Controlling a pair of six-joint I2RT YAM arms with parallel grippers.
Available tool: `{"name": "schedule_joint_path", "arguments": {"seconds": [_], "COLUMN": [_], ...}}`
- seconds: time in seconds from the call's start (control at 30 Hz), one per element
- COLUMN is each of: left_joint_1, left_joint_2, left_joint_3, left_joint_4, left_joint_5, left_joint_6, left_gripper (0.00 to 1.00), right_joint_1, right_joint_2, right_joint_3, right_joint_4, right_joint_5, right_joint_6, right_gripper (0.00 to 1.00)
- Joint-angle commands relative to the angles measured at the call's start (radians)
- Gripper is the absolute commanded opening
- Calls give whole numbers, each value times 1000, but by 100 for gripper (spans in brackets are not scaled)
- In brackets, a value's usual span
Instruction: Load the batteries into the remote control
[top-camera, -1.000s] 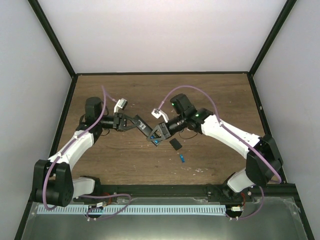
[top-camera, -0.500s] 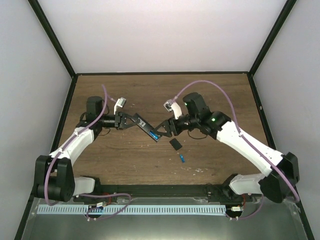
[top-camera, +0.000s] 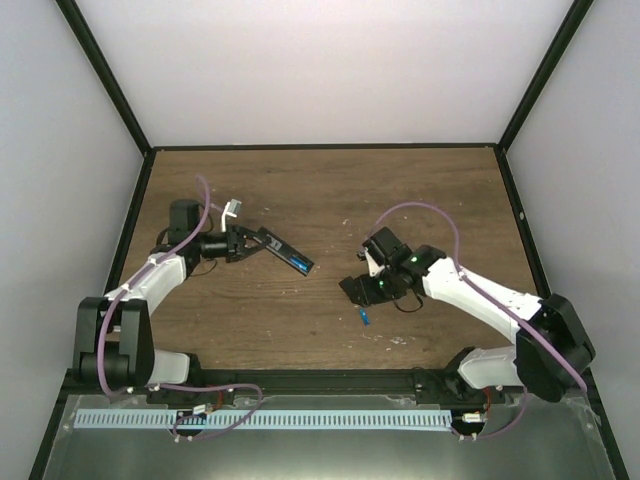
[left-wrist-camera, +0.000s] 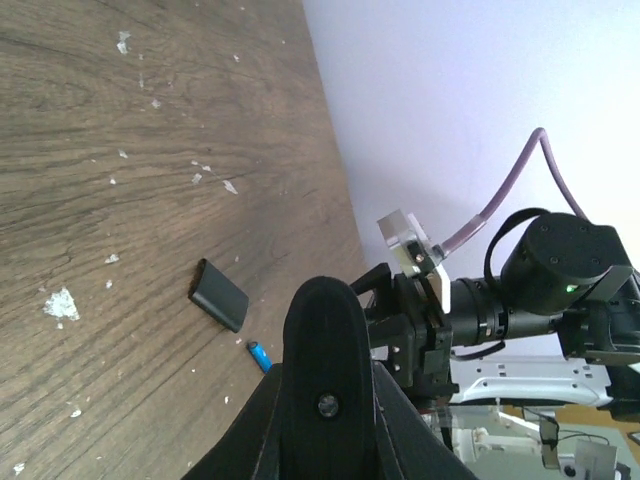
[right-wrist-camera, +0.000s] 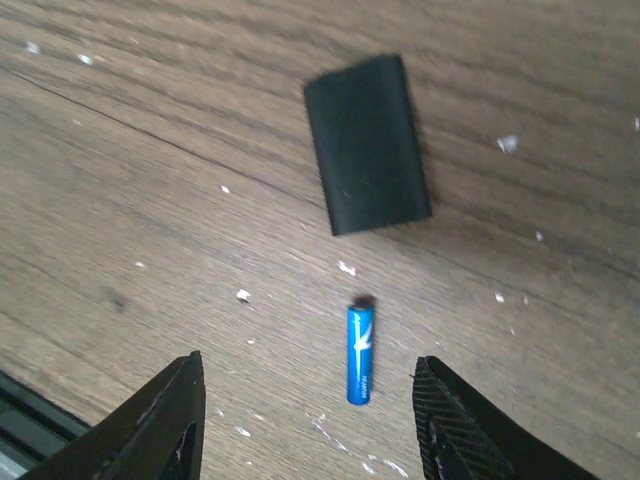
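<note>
My left gripper (top-camera: 248, 243) is shut on the remote control (top-camera: 286, 251), a slim black bar held above the table and pointing right. A blue battery (top-camera: 301, 263) shows in the remote near its free end. In the left wrist view the remote (left-wrist-camera: 322, 340) is seen end-on between the jaws. The other battery (right-wrist-camera: 360, 354) lies loose on the wood (top-camera: 365, 317). My right gripper (right-wrist-camera: 310, 400) hangs open just above it, a finger on either side, touching nothing. In the top view my right gripper (top-camera: 358, 290) is right of centre.
A small black rectangular cover (right-wrist-camera: 367, 143) lies flat on the table just beyond the loose battery, also seen in the left wrist view (left-wrist-camera: 218, 295). White specks dot the wood. Black frame rails (top-camera: 130, 200) and grey walls bound the table.
My right gripper let go at the remote, opened, and swung right and down over the loose battery. My left arm lowered the remote a little.
</note>
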Motion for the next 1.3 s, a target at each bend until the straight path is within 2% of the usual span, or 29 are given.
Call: {"name": "schedule_joint_path", "arguments": {"seconds": [0.0,0.27,0.5,1.03,1.27], "left_joint_1": [3,4,5,6,6], "left_joint_2": [16,33,32,30,30], "left_joint_3": [34,63,69,65,54], "left_joint_4": [-24,-16,-14,-14,18], "left_joint_5": [-19,-14,-12,-13,1], "left_joint_6": [49,44,37,28,-1], "left_gripper": [0,0,0,0,0], "right_joint_1": [20,71,77,143,161], "right_joint_2": [32,138,164,216,224], "right_joint_3": [-14,-44,-76,-116,-109], "right_joint_4": [-18,27,48,52,24], "right_joint_5": [63,102,85,120,148], "right_joint_6": [60,45,47,65,70], "right_gripper": [49,38,27,19,13]}}
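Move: Below and slightly behind the right hand lies the blue battery, on the table: about 4 cm back, 1 cm to its right and 9 cm down. The black cover lies flat roughly 3 cm ahead of this hand, 2 cm to its left and 9 cm down. The remote control is held aloft some 8 cm ahead, 15 cm left and 8 cm higher. From the left hand, the battery is about 14 cm back, 22 cm right and 18 cm below. Sinking about 8 cm and drawing back 3 to 4 cm, the right hand comes down over the loose battery, quickly at first and then easing to a stop. Its fingers tip some 15 degrees closer to straight down and close from half open to a narrow gap, one on each side of the battery's rear half. The left hand keeps its hold on the remote control, nearly still. ##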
